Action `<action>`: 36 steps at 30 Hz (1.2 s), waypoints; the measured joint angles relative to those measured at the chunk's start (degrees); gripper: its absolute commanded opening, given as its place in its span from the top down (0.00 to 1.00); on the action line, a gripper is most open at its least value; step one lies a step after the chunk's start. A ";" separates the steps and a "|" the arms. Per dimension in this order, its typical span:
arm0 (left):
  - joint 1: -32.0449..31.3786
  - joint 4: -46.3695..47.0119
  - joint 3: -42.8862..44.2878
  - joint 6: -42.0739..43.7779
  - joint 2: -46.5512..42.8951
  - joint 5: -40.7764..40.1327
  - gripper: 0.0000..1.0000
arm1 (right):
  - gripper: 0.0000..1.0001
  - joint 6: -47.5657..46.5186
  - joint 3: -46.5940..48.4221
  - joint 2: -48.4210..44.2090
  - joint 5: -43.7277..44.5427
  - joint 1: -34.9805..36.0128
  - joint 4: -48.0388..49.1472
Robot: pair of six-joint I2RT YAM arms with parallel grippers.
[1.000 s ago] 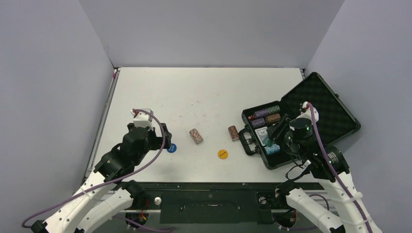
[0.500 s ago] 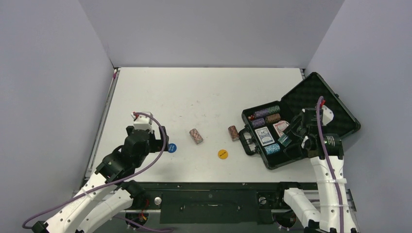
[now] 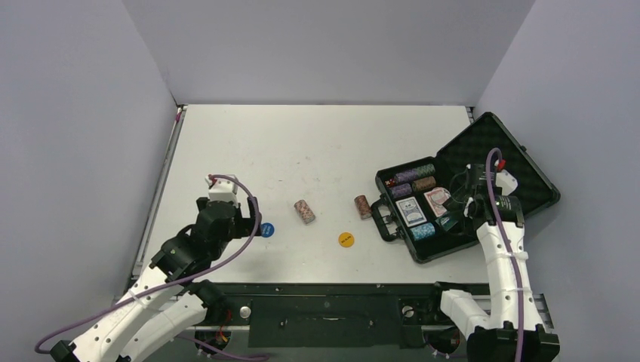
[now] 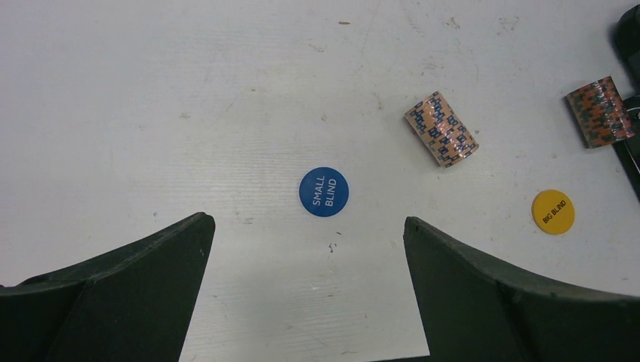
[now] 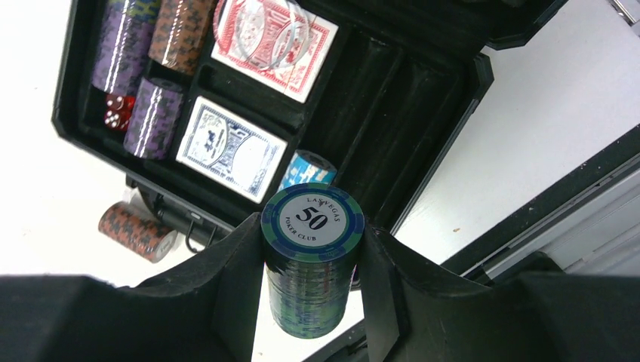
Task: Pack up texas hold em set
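Note:
The black foam-lined case (image 3: 427, 255) lies open at the right, lid (image 3: 502, 158) leaning back. It holds purple chip stacks (image 5: 151, 117), red dice (image 5: 115, 111), a red card deck (image 5: 275, 45), a blue deck (image 5: 230, 147) and a light blue stack (image 5: 309, 167). My right gripper (image 5: 311, 228) is shut on a green "50" chip stack (image 5: 311, 279), held above the case's near right part (image 3: 450, 220). My left gripper (image 4: 306, 226) is open and empty, just short of the blue "small blind" disc (image 4: 324, 191). The yellow "big blind" disc (image 4: 553, 211) lies further right.
Two loose chip stacks lie on the table: an orange-and-blue one (image 3: 304, 211) in the middle and a red-brown one (image 3: 363, 206) against the case's handle side. Grey walls close in the table on three sides. A black rail runs along the near edge (image 3: 324, 290).
My right arm has swung right and back over the case, carrying the green stack and uncovering the card decks. My left gripper has shifted slightly nearer, still by the blue disc.

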 measured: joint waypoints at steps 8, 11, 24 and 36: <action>0.00 -0.04 0.00 -0.26 -0.35 -1.18 0.04 | 1.00 0.57 -3.06 3.96 0.79 -2.45 4.33; 0.00 -0.04 0.00 -0.24 0.02 -1.11 0.04 | 1.00 0.81 -4.37 4.85 0.07 -4.31 6.47; 0.00 0.02 0.00 -0.15 1.88 -0.39 0.04 | 1.00 1.92 -9.92 10.99 -3.08 -10.32 16.74; 0.00 0.15 0.00 0.11 2.47 0.68 0.04 | 1.00 3.61 -10.14 18.18 -4.81 -12.22 23.85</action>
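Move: Below the right hand and its green chip roll, the free stretch of slot behind the blue chip roll in the case lies about 6 cm ahead, 7 cm to the right and 13 cm down. At much the same depth, the blue chip roll is some 3 cm ahead, level sideways; the red cards are about 12 cm ahead and 3 cm right; the blue cards 9 cm ahead and 3 cm left. From the left hand, that slot is roughly 54 cm right, 1 cm ahead and 13 cm lower. Lowering the green chip roll about 9 cm towards the case's empty slots, the right hand also carries it some 6 cm forward and 5 cm to the right, turning roughly 15 degrees, mostly clockwise, with its left side rising slightly. The fingers keep their hold on the roll, and the descent slows at the end. ##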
